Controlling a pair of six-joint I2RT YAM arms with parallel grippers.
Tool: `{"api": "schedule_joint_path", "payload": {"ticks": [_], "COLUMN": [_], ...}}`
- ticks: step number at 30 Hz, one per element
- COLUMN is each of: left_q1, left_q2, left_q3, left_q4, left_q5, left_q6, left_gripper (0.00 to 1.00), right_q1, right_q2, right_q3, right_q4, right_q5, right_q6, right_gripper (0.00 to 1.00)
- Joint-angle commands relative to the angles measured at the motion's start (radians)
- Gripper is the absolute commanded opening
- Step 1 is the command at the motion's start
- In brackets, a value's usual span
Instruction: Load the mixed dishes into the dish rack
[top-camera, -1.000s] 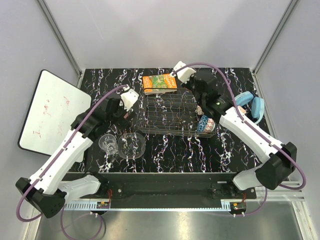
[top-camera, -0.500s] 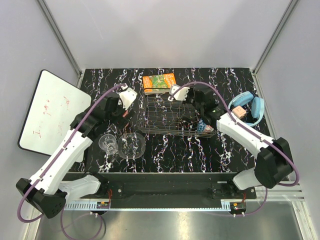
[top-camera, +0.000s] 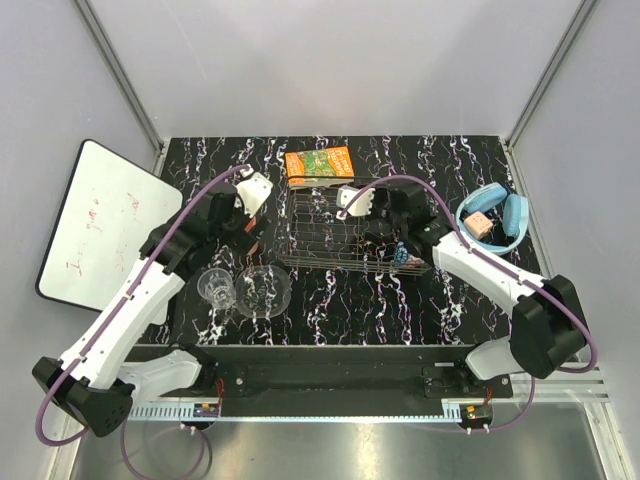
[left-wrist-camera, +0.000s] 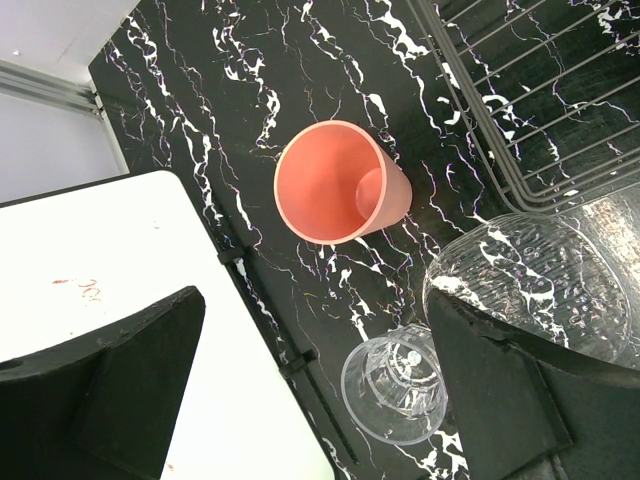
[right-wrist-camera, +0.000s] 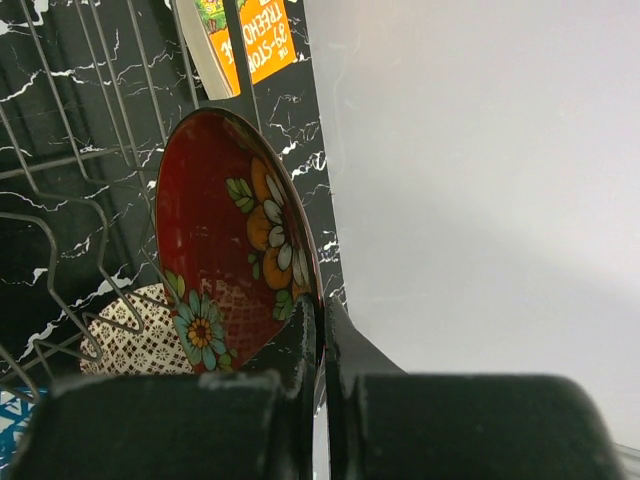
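Observation:
My right gripper is shut on the rim of the red floral plate and holds it on edge at the right end of the wire dish rack, whose wires are right beside it. A brownish patterned bowl lies behind the wires, and the blue patterned bowl sits by the rack's right side. My left gripper is open and empty above the salmon-pink cup, the clear drinking glass and the clear glass bowl. These stand left of the rack.
An orange-green book lies behind the rack. Blue headphones lie at the right edge. A whiteboard leans off the table's left side. Grey walls enclose the table.
My right arm has swung left and lowered the plate from beyond the rack's right rear corner to its right end. The left arm has barely moved.

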Motion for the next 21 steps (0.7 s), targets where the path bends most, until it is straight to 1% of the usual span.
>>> {"api": "schedule_joint_path", "payload": {"ticks": [1, 7, 16, 21], "left_q1": [0.008, 0.011, 0.013, 0.016], "left_q2": [-0.006, -0.009, -0.016, -0.029], "left_q3": [-0.006, -0.010, -0.011, -0.019], "left_q4": [0.053, 0.055, 0.056, 0.055], "left_q5": [0.010, 0.009, 0.009, 0.002], "left_q6": [0.003, 0.003, -0.002, 0.010], "left_gripper": [0.99, 0.99, 0.99, 0.99], "right_q1": [-0.002, -0.002, -0.003, -0.003], "right_q2": [-0.039, 0.007, 0.100, 0.152], "right_q3": [0.006, -0.010, -0.017, -0.020], "right_q4": [0.081, 0.096, 0.159, 0.213], "right_q5": [-0.033, -0.064, -0.043, -0.007], "right_q6": [-0.044, -0.021, -0.020, 0.032], "right_gripper": [0.00, 0.00, 0.00, 0.00]}}
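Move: The right hand grips the red plate on edge by its rim; the rack slot for it lies about 12 cm below, 4 cm ahead and 2 cm left. The patterned bowl stands roughly 4 cm right, 2 cm ahead and 11 cm below, the blue bowl 7 cm back and 5 cm right, similarly low. From the left hand, the slot is some 31 cm right, 17 cm ahead and 15 cm below. The right hand, still pinching the red plate's rim, lowers about 5 cm into the rack beside the patterned bowl. ##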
